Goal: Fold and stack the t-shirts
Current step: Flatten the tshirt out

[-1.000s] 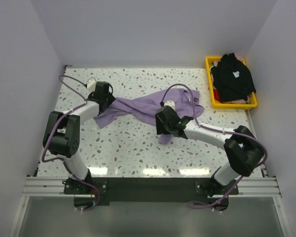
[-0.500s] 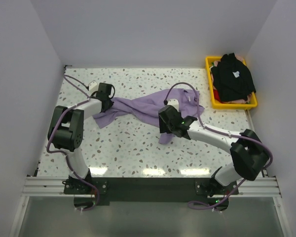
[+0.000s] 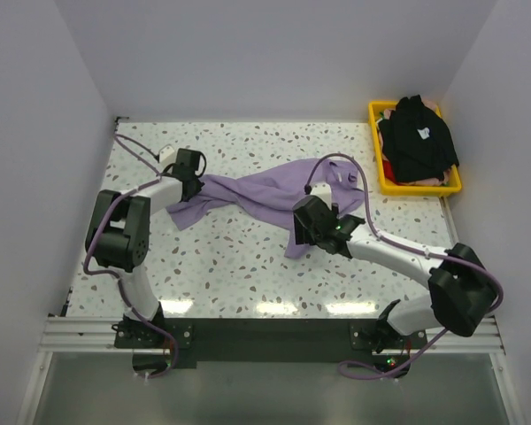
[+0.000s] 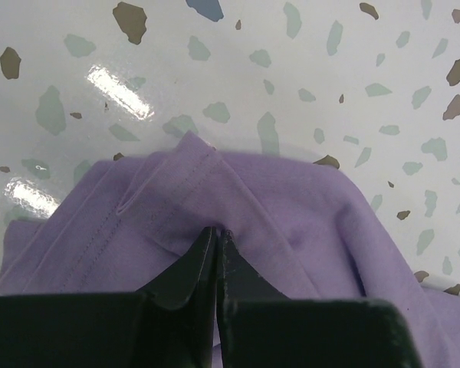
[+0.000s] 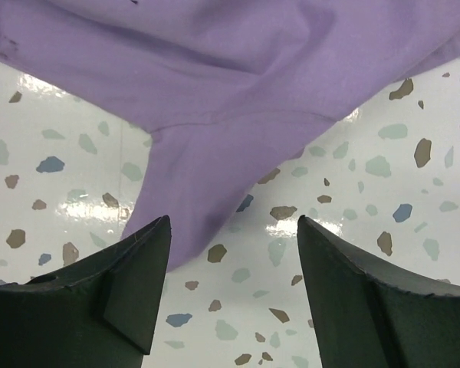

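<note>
A lavender-purple t-shirt (image 3: 257, 193) lies crumpled across the middle of the speckled table. My left gripper (image 3: 195, 175) sits at its left end, shut on a pinched fold of the purple cloth (image 4: 215, 207) beside a stitched hem. My right gripper (image 3: 303, 241) hovers open over the shirt's lower flap (image 5: 207, 184), whose tip lies between the fingers (image 5: 138, 268) without being held. A black t-shirt (image 3: 418, 137) with a small white chest mark is heaped in the yellow basket.
The yellow plastic basket (image 3: 378, 168) stands at the back right corner with other coloured cloth under the black shirt. White walls close in the table (image 3: 230, 266) on three sides. Purple cables loop from both arms.
My left gripper has shut on the shirt's left end. My right gripper has moved a little right and toward the near edge, along the shirt's lower flap, and its jaws have widened.
</note>
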You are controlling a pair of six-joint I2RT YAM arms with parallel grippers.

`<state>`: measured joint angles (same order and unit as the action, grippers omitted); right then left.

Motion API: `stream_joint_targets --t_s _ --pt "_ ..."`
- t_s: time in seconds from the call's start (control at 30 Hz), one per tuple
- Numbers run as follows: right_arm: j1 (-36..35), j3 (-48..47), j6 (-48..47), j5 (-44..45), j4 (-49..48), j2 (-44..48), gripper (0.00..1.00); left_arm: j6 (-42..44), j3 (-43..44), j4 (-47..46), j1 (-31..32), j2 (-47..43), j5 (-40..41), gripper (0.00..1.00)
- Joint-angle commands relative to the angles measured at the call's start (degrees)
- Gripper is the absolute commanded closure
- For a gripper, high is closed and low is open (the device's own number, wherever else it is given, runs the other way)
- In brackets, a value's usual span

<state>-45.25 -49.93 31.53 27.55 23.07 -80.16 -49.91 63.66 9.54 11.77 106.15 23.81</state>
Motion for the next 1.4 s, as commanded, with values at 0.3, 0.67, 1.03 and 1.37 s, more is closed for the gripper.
stream_joint_targets --t_s 0.3,0.67,1.03,1.37 --pt "1.04 0.10 2.57 -0.12 -5.39 -6.49 0.31 1.48 -0.29 -1.10 0.01 -7.53 1.06 1.00" --pt "6.04 -4.64 1.43 0.22 -0.50 -4.06 1.00 2.36 -1.25 -0.22 0.01 -13.06 0.18 1.00" --pt "14.93 -7.47 -3.14 3.39 17.61 25.29 1.00 -4.84 -26.71 -7.86 0.71 -34.91 -9.57 1.00" --pt "15.02 -1.66 -2.70 2.34 17.28 26.46 0.98 -6.87 -46.52 -10.52 0.89 -54.03 -14.23 0.58"
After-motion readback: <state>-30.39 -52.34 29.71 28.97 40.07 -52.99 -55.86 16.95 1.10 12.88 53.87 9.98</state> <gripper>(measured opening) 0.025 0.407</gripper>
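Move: The open right hand hovers over the t-shirt's near flap, whose middle is about 7 cm below, 2 cm ahead and 2 cm left; the shirt's middle lies about 16 cm ahead and 11 left, its far right corner about 23 ahead and 10 right. The left hand already grips the left end; its goal, bare table, is about 17 cm back, 2 right and slightly below, with a loose left flap some 9 back and 3 left. The right hand drops about 6.5 cm onto the near flap, pinches it shut between the fingers, then lifts the cloth some 20 cm while swinging it about 11 cm right, sinks a few centimetres again and keeps its hold. The left hand, still gripping the left end, first rises about 8 cm, then draws it quickly some 17 cm back towards the base while lowering it, and opens the fingers at the end to let go. ##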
